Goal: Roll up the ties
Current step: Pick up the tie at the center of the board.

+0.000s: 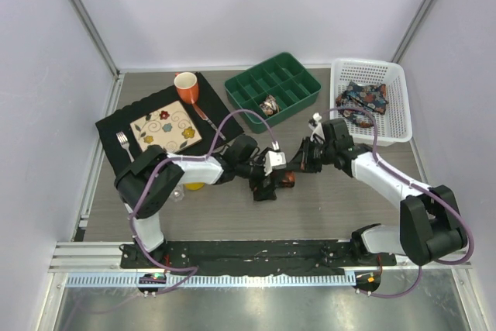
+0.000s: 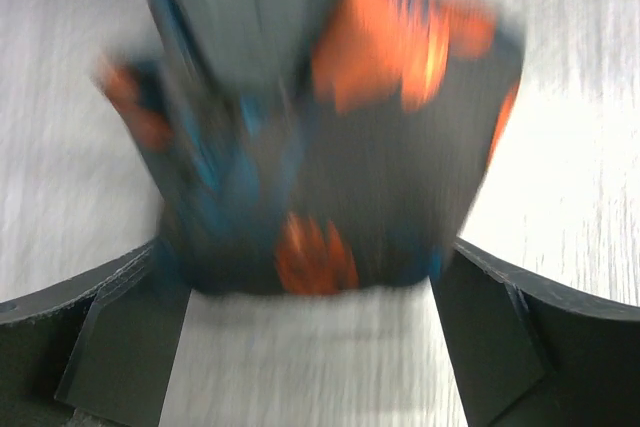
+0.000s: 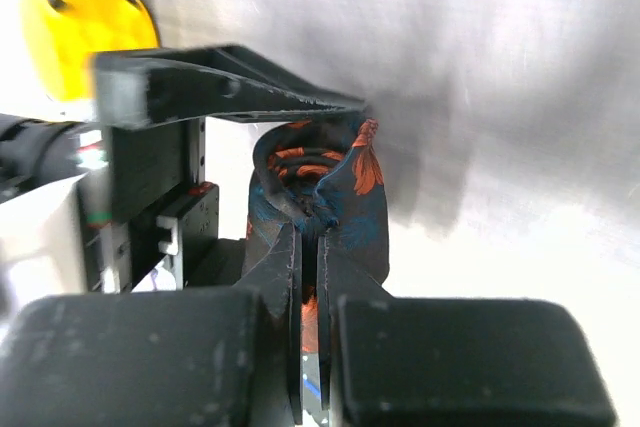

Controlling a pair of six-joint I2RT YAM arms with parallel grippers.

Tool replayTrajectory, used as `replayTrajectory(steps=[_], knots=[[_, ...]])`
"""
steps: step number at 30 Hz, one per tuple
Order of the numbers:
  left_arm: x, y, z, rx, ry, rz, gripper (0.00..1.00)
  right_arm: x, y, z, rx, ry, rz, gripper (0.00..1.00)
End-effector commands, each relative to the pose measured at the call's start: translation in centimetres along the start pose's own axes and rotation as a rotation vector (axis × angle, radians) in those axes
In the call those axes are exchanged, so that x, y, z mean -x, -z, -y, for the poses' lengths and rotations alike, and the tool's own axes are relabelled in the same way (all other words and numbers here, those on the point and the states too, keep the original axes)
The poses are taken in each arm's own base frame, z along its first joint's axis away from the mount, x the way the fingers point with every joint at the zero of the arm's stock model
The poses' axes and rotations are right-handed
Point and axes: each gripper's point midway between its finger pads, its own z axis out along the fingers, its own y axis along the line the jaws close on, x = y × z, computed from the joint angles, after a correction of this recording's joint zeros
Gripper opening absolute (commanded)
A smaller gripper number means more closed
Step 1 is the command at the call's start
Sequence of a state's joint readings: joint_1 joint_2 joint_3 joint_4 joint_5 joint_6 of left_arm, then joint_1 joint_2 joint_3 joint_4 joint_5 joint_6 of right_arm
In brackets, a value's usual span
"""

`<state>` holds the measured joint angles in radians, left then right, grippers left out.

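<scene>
In the middle of the table, a dark navy tie with orange flowers stands as a coiled bundle between the two grippers. My right gripper is shut on it; in the right wrist view its fingertips pinch the folded inner fabric of the tie coil. My left gripper is open. In the left wrist view the blurred tie sits just beyond its wide jaws and spans the gap between them. One left finger reaches over the top of the coil.
A green divided tray at the back holds one rolled tie. A white basket at the back right holds more ties. At the left a black placemat carries a plate, orange mug, fork and knife. A yellow object lies by the left arm.
</scene>
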<state>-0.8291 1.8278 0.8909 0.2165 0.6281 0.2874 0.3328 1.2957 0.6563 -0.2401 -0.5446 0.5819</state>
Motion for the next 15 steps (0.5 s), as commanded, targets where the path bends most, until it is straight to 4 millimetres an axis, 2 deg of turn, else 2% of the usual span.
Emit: replayTrajectory(steps=[1,8,10,12,13,15], knots=[[0.1,3.5,-0.6,0.041,0.094,-0.029,1.0,4.5,1.6,-1.5,-0.076,0.157,0.084,0.01],[0.2,8.0,-1.7,0.105,0.139,-0.048,1.0,6.7,2.9,-2.0,-0.139,0.191,0.146,0.01],[0.6,9.4,-2.6,0.147,0.156,-0.047,1.0,7.3,3.4,-2.2,-0.154,0.193,0.165,0.01],[1.6,11.1,-3.9,0.186,0.192,-0.029,1.0,8.1,3.9,-2.5,-0.174,0.201,0.188,0.01],[3.1,11.8,-5.0,0.214,0.191,0.003,1.0,8.4,4.1,-2.5,-0.18,0.204,0.195,0.01],[4.8,13.4,-7.7,0.291,0.178,0.04,1.0,9.0,4.4,-2.7,-0.197,0.21,0.208,0.01]])
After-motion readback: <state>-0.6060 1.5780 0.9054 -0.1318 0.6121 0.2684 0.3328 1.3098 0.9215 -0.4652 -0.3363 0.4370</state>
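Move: The right hand already holds the rolled tie. The green box lies some 26 cm ahead of it and 6 cm to its left, roughly 5 cm lower; the tie already in the box is about 22 cm ahead and 7 cm left, and the white basket some 26 cm ahead and 24 cm right. For the open left hand, the held tie is right at its fingertips, about 3 cm to the right, with the yellow mug roughly 25 cm to its left. Forward and up together, about 5 cm each, the right hand carries the pinched tie towards the green box, then drifts a little right while its wrist turns some 15 degrees, swinging the fingers forward. Meanwhile the left hand, fingers staying wide open, draws away leftward about 8 cm, rising and going forward less, its fingertips swinging counter-clockwise. ##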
